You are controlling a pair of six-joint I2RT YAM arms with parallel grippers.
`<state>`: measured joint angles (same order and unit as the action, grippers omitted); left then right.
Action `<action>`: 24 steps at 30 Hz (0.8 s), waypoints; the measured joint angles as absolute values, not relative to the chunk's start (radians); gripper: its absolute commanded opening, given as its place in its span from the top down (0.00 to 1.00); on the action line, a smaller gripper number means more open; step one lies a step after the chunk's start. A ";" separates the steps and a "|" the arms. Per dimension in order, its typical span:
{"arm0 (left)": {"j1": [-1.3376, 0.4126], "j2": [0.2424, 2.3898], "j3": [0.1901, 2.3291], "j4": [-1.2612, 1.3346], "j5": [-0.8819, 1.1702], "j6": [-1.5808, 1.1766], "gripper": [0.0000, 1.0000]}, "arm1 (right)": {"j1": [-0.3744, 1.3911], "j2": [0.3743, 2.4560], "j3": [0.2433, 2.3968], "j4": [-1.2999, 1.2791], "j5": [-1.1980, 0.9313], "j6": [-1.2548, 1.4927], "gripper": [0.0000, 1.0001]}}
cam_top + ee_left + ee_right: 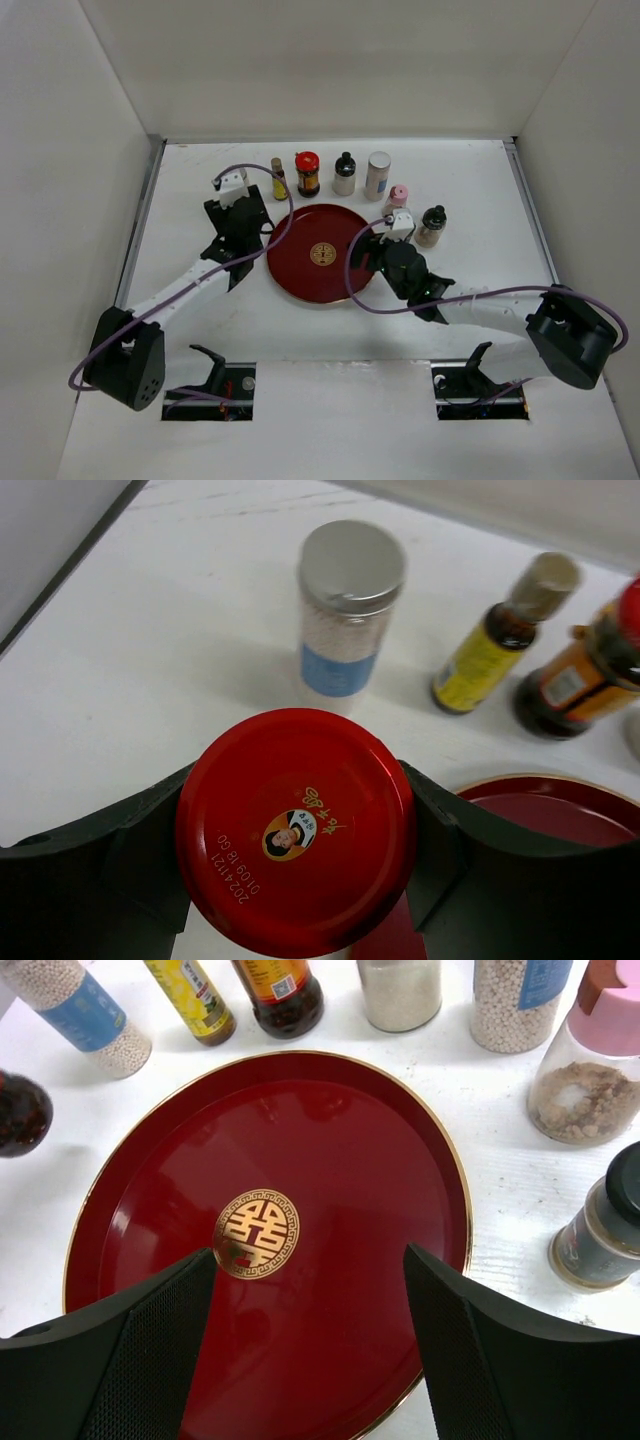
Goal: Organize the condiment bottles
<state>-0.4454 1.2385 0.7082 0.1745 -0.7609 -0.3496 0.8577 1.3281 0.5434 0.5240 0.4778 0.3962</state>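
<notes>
My left gripper (pixel 240 222) is shut on a red-lidded dark jar (pixel 295 830), its jaws on both sides of the lid, just left of the dark red round tray (pixel 300 272). Behind it stand a silver-lidded blue-labelled jar (pixel 345 610), a slim yellow-labelled bottle (pixel 480 660) and a second red-lidded dark jar (pixel 307 173). A black-capped bottle (pixel 344 174), a silver-lidded jar (pixel 378 175), a pink-capped jar (pixel 397 198) and another black-capped jar (pixel 432 226) curve round the tray's far right. My right gripper (pixel 310 1300) is open and empty above the tray (pixel 330 1140).
White walls enclose the table on the left, back and right. Two openings with dark fixtures sit in the near ledge (pixel 225 385). Purple cables loop from both wrists over the tray's edges.
</notes>
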 measured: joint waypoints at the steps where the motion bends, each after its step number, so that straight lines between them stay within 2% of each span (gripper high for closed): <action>1: -0.466 1.242 0.723 0.175 -0.761 -0.347 0.64 | 0.854 1.328 0.543 0.524 0.477 0.396 0.20; 10: -0.630 1.487 0.931 0.231 -0.654 -0.359 0.64 | 0.805 1.254 0.522 0.526 0.485 0.417 0.21; 18: -0.646 1.727 1.062 0.259 -0.564 -0.362 0.64 | 0.786 1.219 0.506 0.527 0.493 0.434 0.20; 24: -0.646 1.817 1.105 0.286 -0.541 -0.355 0.61 | 0.785 1.209 0.506 0.529 0.494 0.441 0.20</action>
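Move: The red-lidded jar is already in the left fingers, off the table; the red plate it is bound for has its middle about 19 cm right, level fore-and-aft and some 12 cm lower. Ahead of this hand stand the second red-lidded jar (16 forward, 16 right), yellow-label bottle (15 forward, 9 right) and black-capped bottle (16 forward, 25 right). From the right hand the plate lies roughly 3 cm ahead, 8 left. Left carries the jar about 19 cm right, forward, then down to the plate's far part; right edges right, up. ##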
